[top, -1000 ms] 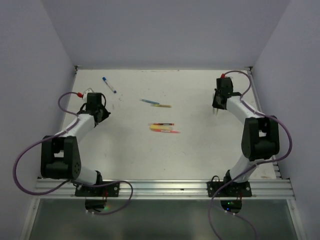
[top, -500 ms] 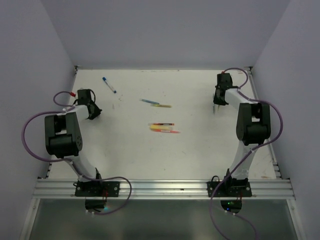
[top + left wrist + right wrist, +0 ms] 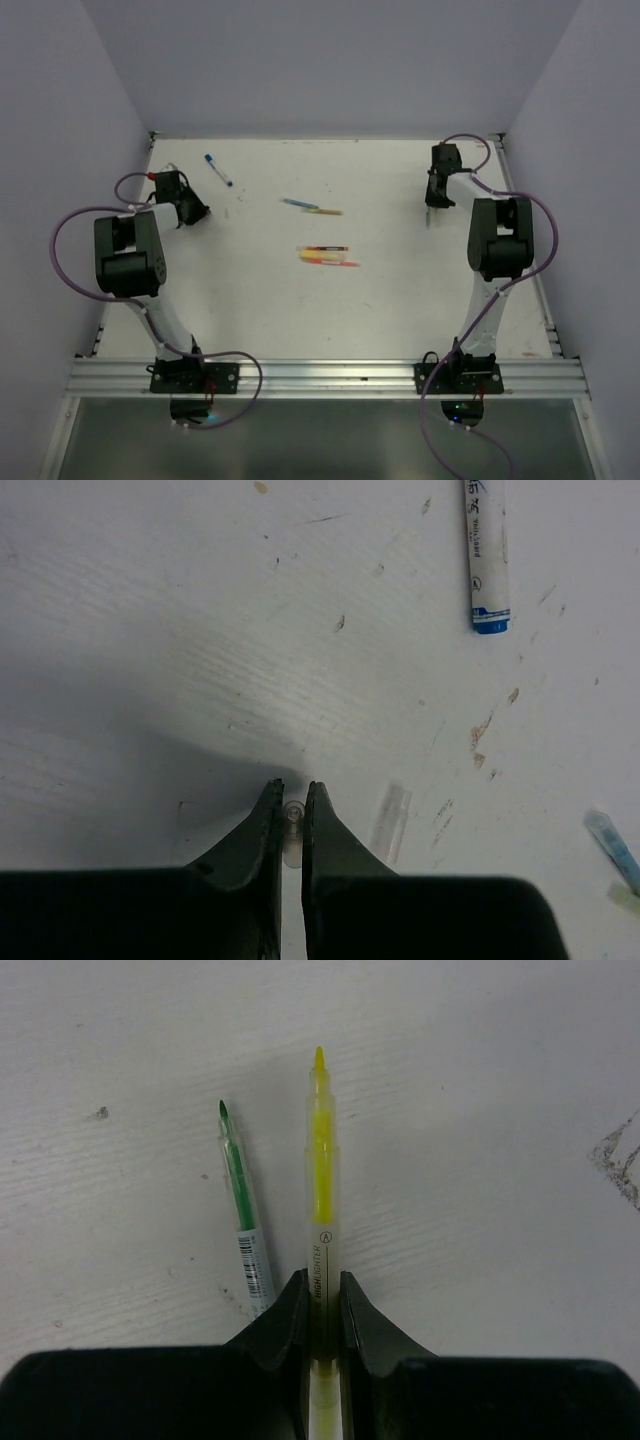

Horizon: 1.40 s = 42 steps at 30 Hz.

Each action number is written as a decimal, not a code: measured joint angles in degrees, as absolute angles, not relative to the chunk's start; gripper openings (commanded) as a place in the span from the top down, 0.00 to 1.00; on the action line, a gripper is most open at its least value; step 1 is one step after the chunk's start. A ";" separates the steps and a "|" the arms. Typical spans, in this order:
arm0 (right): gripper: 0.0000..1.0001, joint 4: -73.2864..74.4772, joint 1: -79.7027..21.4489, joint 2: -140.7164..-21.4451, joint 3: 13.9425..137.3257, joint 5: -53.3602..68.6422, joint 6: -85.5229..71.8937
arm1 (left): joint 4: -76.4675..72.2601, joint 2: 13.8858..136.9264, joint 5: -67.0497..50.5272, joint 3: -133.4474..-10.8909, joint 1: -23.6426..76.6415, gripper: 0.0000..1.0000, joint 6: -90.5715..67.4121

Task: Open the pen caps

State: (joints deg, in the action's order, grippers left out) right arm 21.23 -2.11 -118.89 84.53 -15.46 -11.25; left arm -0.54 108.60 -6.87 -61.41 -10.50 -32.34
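In the left wrist view my left gripper point(image 3: 292, 788) is shut on a small clear pen cap point(image 3: 292, 832), low over the table. A second clear cap point(image 3: 391, 823) lies just to its right. Further off lies a blue-and-white pen point(image 3: 485, 555). My right gripper point(image 3: 322, 1278) is shut on a yellow highlighter pen point(image 3: 320, 1160) whose bare tip points away from me. An uncapped green pen point(image 3: 240, 1195) lies beside it on the left. From above, the left gripper point(image 3: 198, 211) is at the far left and the right gripper point(image 3: 430, 212) at the far right.
Mid-table lie a pale blue pen point(image 3: 298, 203) next to a yellow one point(image 3: 326, 212), and nearer three red and yellow pens point(image 3: 325, 255). The blue-and-white pen point(image 3: 218, 169) lies at the far left. Walls close in the white table point(image 3: 380, 300) on three sides.
Both arms have stretched out further and lowered their grippers. The left gripper shifted away, the right one slightly away. Both grips are unchanged.
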 measured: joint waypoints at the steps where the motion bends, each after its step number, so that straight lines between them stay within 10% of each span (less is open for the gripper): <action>1: 1.00 21.43 -2.11 -118.93 84.53 -15.44 -11.27 | -1.08 108.79 -7.57 -61.39 -10.50 1.00 -32.40; 13: 0.94 21.54 -2.13 -118.91 84.53 -14.41 -11.46 | -4.73 110.59 -12.67 -61.56 -10.35 1.00 -33.50; 42: 0.87 21.87 -2.11 -118.91 84.53 -13.93 -11.55 | -7.75 111.46 -15.09 -61.63 -9.23 0.55 -34.04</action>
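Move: The clear cap pinched in the left fingers is bound for the loose clear cap on the table, which lies about 4 cm to that hand's right, 1 cm ahead and 2 cm below. From the same hand the blue-capped marker lies roughly 12 cm ahead and 4 cm to the right, and the blue pen some 26 cm right and 3 cm ahead. The right hand holds the yellow highlighter with the uncapped green pen about 3 cm to its left, level fore and aft, 2 cm lower. Still pinching its clear cap just above the table, the left hand slides low to its right and a little forward, about 4 cm in all with a brief pause midway, towards the loose cap, and over the second half of the way its fingers open to nearly half and let the held cap out of the pinch, the wrist turning only some 10 degrees. The right hand stays put beside the green pen, keeping its grip on the yellow highlighter with the bare tip pointing forward. ##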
